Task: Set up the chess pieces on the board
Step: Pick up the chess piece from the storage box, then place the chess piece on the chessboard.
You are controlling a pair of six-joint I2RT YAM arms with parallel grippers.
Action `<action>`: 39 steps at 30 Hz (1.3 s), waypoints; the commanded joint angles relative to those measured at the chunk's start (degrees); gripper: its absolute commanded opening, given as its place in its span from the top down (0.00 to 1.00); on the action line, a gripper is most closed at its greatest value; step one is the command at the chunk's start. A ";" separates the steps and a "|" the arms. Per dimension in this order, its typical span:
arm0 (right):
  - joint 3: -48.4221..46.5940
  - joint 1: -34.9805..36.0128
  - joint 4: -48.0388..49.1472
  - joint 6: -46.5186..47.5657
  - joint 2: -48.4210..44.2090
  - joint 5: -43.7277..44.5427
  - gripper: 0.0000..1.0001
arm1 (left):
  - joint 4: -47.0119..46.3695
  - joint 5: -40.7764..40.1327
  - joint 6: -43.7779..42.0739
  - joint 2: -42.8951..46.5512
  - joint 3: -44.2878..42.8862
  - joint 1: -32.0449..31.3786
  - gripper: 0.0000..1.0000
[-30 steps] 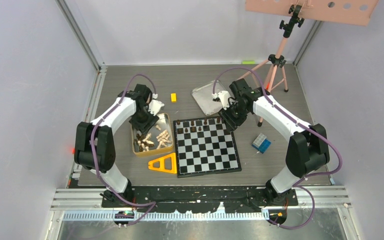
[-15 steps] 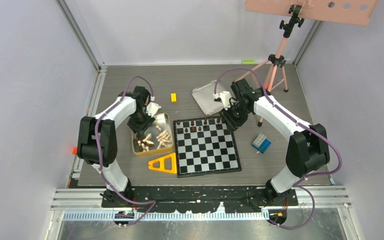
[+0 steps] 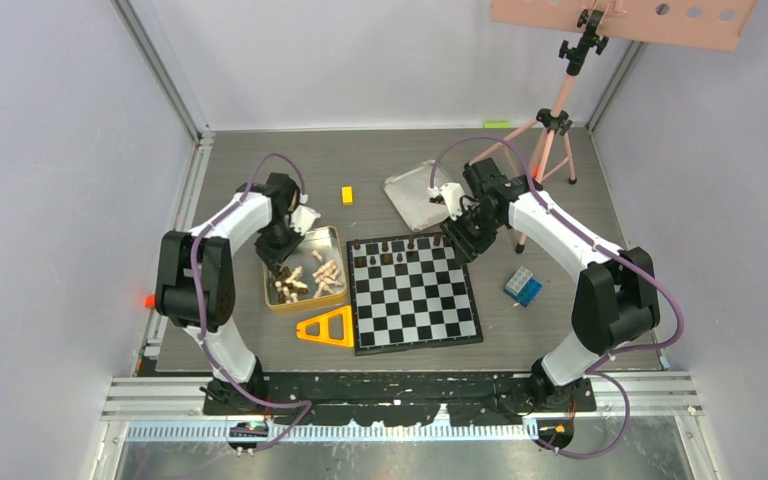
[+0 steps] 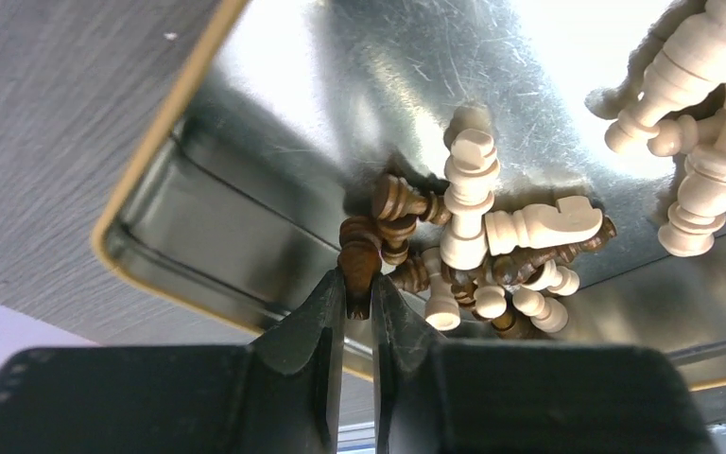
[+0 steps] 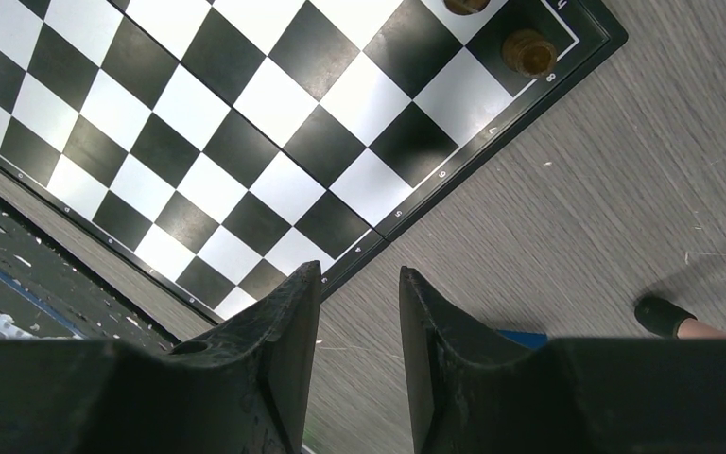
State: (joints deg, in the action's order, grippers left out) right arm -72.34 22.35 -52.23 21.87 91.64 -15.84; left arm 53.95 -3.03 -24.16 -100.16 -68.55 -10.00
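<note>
Dark and pale chess pieces (image 4: 473, 246) lie heaped in the gold tin (image 3: 305, 307). My left gripper (image 4: 358, 279) reaches into the tin, shut on a dark brown piece (image 4: 360, 257) at the edge of the heap. From above, the left gripper (image 3: 278, 262) sits over the tin's left part. The board (image 3: 415, 300) lies right of the tin with several dark pieces (image 3: 390, 246) on its far row. My right gripper (image 5: 359, 274) hangs open and empty over the board's border near the far right corner, where a dark piece (image 5: 527, 52) stands.
A yellow block (image 3: 347, 195) and a silver lid (image 3: 415, 195) lie behind the board. An orange triangle (image 3: 327, 328) sits at the board's near left, a blue cube (image 3: 523, 286) to its right. A tripod (image 3: 558, 110) stands at the back right.
My left gripper has sunk into the tin and its jaws have come together on the dark piece. The right gripper has barely moved.
</note>
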 commanded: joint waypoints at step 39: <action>1.17 -7.98 2.10 -1.12 -3.52 -3.31 0.59 | 16.52 10.07 9.31 -24.19 -47.82 -24.38 0.90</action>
State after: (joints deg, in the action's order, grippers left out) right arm -71.33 14.76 -51.09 20.80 90.37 -17.87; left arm 68.23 6.11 -15.62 -124.05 -114.04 -33.67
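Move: The left hand, already pinching a dark chess piece in the storage box, has its empty far-row square about 5 cm ahead, 23 cm right and 1 cm lower. Standing dark pieces flank it: the corner piece 3 cm to its left, another 3 cm to its right. The light pieces lie about 3 cm back and 12 cm right of the hand. From the right hand, the square is some 4 cm ahead, 22 cm left and 8 cm below. Keeping its pinch, the left hand lifts, arcs 22 cm right, sinks towards the empty square; the right retreats 3. ##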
